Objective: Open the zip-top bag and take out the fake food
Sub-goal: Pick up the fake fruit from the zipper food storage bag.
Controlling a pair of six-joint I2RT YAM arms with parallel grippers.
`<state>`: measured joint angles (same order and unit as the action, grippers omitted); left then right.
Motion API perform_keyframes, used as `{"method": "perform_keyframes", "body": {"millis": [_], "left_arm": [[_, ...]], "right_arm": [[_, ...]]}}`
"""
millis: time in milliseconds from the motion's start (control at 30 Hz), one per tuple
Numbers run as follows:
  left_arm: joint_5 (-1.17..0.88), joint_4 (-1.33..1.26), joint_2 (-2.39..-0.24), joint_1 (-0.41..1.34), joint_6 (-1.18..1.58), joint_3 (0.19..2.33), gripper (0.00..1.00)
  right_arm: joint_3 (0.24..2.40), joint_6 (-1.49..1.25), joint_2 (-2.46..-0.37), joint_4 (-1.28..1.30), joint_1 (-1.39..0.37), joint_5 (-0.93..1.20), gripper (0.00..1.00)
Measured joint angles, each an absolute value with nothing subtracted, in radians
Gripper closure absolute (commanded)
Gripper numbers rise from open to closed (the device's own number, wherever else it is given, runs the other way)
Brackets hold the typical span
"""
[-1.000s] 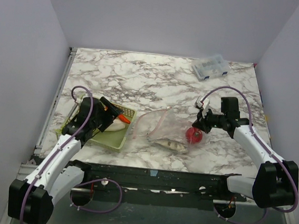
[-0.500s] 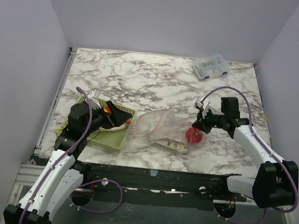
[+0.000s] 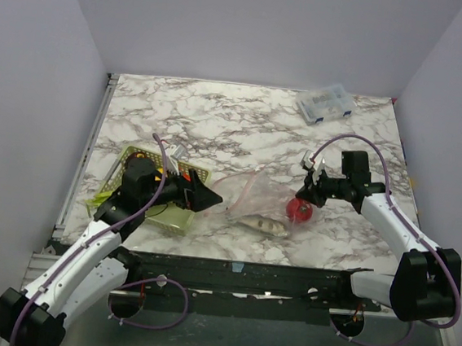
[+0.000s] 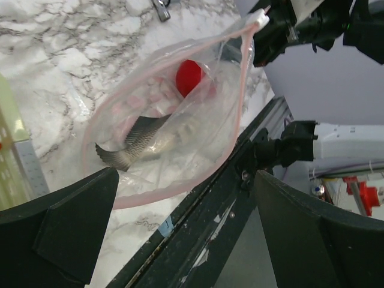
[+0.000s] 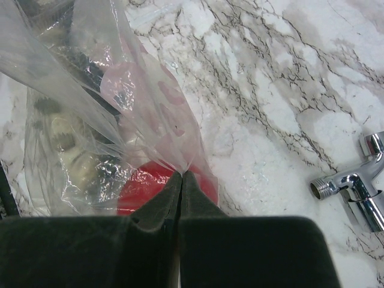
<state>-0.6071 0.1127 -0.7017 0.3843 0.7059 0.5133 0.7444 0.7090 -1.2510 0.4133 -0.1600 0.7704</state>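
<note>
The zip-top bag (image 3: pixel 249 201) lies on the marble near the front edge, its pink zip mouth (image 4: pixel 180 174) gaping toward my left gripper. Fake food still sits inside: a red round fruit (image 4: pixel 189 76) (image 3: pixel 298 211) and a grey scaly fish-like piece (image 4: pixel 141 141). My left gripper (image 3: pixel 202 196) (image 4: pixel 185 180) is open wide just short of the bag's mouth, with nothing between its fingers. My right gripper (image 3: pixel 311 189) (image 5: pixel 181 175) is shut on the bag's plastic right above the red fruit (image 5: pixel 144 186), holding that edge up.
A pale green mesh basket (image 3: pixel 139 152) stands left of the bag, under my left arm. A small clear compartment box (image 3: pixel 326 104) is at the back right. A chrome fitting (image 5: pixel 354 186) lies on the marble near my right gripper. The black front rail (image 4: pixel 228 204) runs below the bag.
My left gripper has swung right from over the basket toward the bag's mouth and has opened fully. The right gripper has kept its hold and place.
</note>
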Motion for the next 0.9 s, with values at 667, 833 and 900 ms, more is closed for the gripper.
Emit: {"method": "perform_keyframes", "body": {"millis": [667,833,900], "left_arm": [[-0.430,0.225,-0.945,0.576,0.503,0.686,0.28],[-0.388,0.235,-1.013,0.633,0.469,0.722,0.42],[-0.370,0.241,-1.034,0.647,0.454,0.739,0.45]], "right_arm": [[0.746,0.747,-1.251,0.459,-0.160,0.802,0.96],[0.747,0.757,-1.251,0.465,-0.160,0.805,0.96],[0.747,0.761,-1.251,0.466,-0.160,0.808,0.96]]}}
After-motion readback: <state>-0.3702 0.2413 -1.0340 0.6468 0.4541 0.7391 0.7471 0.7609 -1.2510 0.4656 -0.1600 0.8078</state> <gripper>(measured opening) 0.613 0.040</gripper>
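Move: The fish lies inside the zip-top bag about 12 cm to the left hand's right, 3 cm ahead and some 18 cm below it; the bag's open mouth is nearer, roughly 4 cm right, 5 cm ahead and 15 cm down. The tomato is about 22 cm right, 5 cm ahead and 17 cm down, the basket some 19 cm left, 7 cm ahead and 18 cm below. From the right hand the fish is about 10 cm left, 5 cm back and 8 cm below. The fish, tail towards the bag's open mouth, is what the empty left hand heads for: it goes right about 5 cm, at first nearly level, then sinking some 3 cm, rolling its left side up about 20 degrees while the wide-open fingers close partway. The right hand keeps its pinch on the bag above the tomato and eases back about 1 cm. ##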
